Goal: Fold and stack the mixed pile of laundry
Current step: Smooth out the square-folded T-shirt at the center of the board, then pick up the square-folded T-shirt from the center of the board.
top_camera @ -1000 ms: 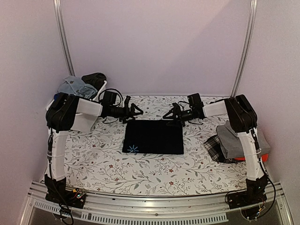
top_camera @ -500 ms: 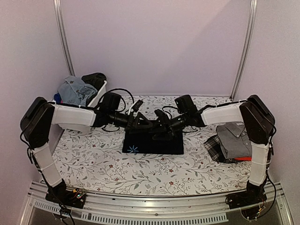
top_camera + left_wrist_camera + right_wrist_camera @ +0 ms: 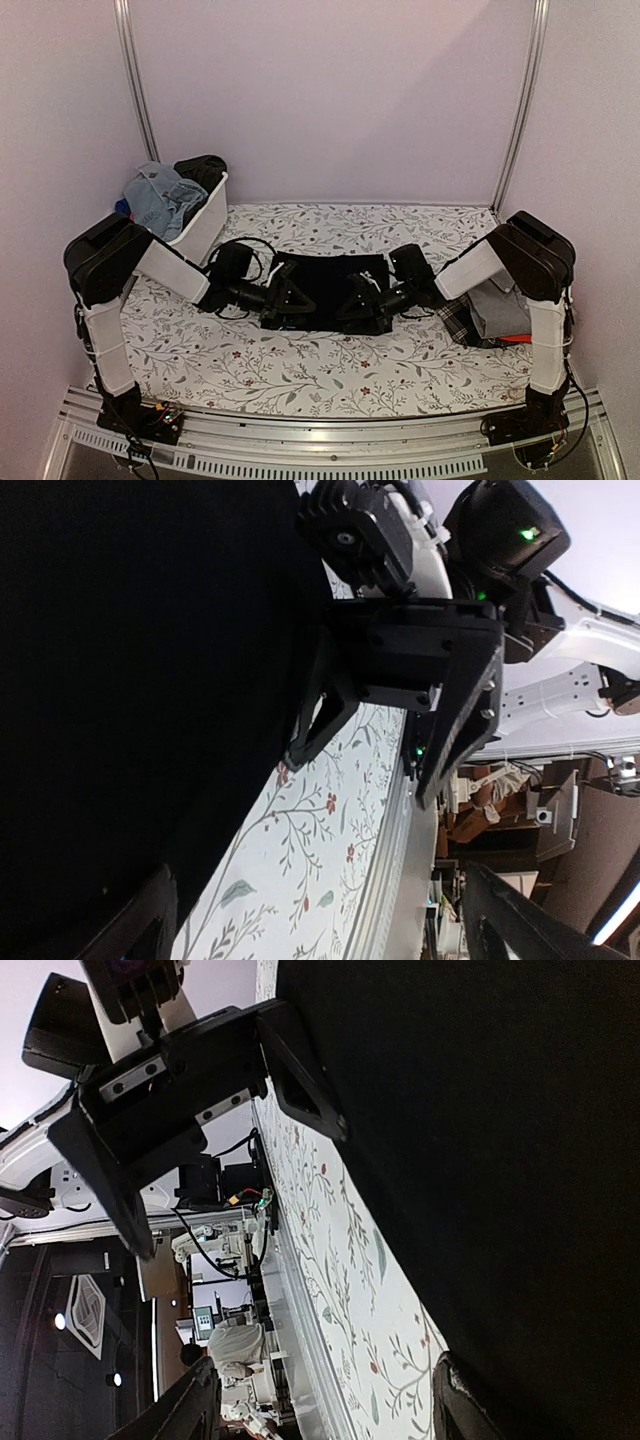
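A folded black garment (image 3: 325, 280) lies flat in the middle of the table. My left gripper (image 3: 290, 302) and right gripper (image 3: 362, 306) are low at its near edge, facing each other. In the left wrist view the black garment (image 3: 130, 680) fills the left side. My left gripper (image 3: 330, 930) is open, with one finger (image 3: 140, 925) at the cloth's edge. The right wrist view shows the black garment (image 3: 480, 1140) on the right. My right gripper (image 3: 325, 1410) is open, one finger (image 3: 462, 1405) against the cloth. More of the laundry pile (image 3: 165, 192) sits in the tub.
A white tub (image 3: 205, 222) stands at the back left with denim and dark cloth in it. At the right edge is a stack: grey shirt (image 3: 497, 308), plaid cloth (image 3: 458, 318), red shirt (image 3: 522, 340). The table's metal front rail (image 3: 320, 432) runs close by.
Both grippers have come from the garment's far edge over it to its near edge. The left gripper now hides the blue mark on the cloth.
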You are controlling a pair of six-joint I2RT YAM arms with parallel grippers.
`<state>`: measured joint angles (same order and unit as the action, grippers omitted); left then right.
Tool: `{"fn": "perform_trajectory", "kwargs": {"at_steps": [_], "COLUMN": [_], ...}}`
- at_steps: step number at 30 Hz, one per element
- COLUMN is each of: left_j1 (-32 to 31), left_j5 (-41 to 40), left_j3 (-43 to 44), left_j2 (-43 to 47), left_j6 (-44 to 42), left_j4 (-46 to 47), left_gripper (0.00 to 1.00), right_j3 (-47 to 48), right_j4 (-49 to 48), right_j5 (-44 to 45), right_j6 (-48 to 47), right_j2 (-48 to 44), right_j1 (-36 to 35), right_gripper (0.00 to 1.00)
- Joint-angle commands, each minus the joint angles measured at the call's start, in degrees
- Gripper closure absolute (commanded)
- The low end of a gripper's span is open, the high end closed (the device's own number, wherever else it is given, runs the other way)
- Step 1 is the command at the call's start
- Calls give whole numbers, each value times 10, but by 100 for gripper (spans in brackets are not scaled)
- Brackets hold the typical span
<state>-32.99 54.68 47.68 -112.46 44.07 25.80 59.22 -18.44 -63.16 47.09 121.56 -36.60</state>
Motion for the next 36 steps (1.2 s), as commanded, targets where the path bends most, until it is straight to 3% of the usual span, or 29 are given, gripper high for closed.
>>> {"fn": "perform_trajectory", "kwargs": {"at_steps": [1,4,6,12,16,24,33,36], "left_j1": [55,79,90,70,27,-124,-244,-264], "left_j5": [-29,-18,-34,-172,-261,-409,-440,-443], "left_j3": [-72,-83,-68,33,89,235,371,397], "left_j2": [5,20,49,181,231,114,-54,-88], "left_j6": [1,-11,-52,-228,-300,-446,-560,-582], "left_j4": [-31,-43,-99,-275,-298,-355,-389,-387], "left_gripper": [0,0,0,0,0,2,32,36], "right_j3": [-98,-128,-137,-92,-64,-77,-116,-126], "right_j4": [36,35,55,180,266,354,367,366], "right_j5": [31,25,28,93,157,249,256,253], "right_j6": [13,8,3,-47,-71,-67,-50,-47], "right_j2": [-4,-31,-62,-195,-268,-341,-364,-367], "right_j1": [34,43,47,54,69,114,141,143], "right_gripper": [28,28,28,28,29,29,29,29]}}
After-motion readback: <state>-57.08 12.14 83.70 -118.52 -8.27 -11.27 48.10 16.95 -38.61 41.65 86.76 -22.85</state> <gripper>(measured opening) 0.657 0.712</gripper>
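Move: Both hands are low over the near part of the black T-shirt. From the left hand its middle lies about 6 cm right, 5 cm ahead and 2 cm below; its near right corner is some 20 cm right and 6 cm back, and the laundry basket roughly 26 cm left and 22 cm ahead. From the right hand the T-shirt's middle is about 5 cm left and 7 cm ahead; the folded stack lies roughly 33 cm right, nearly level fore and aft. Outward and low, the two hands smooth along the T-shirt's near edge for about 5 cm each, then lift. The left, wide open, arcs up and back right over the shirt and comes down towards its near right corner, rolling and tipping its fingers down while partly closing them; the right rises and carries on right towards the stack, fingers still open. ##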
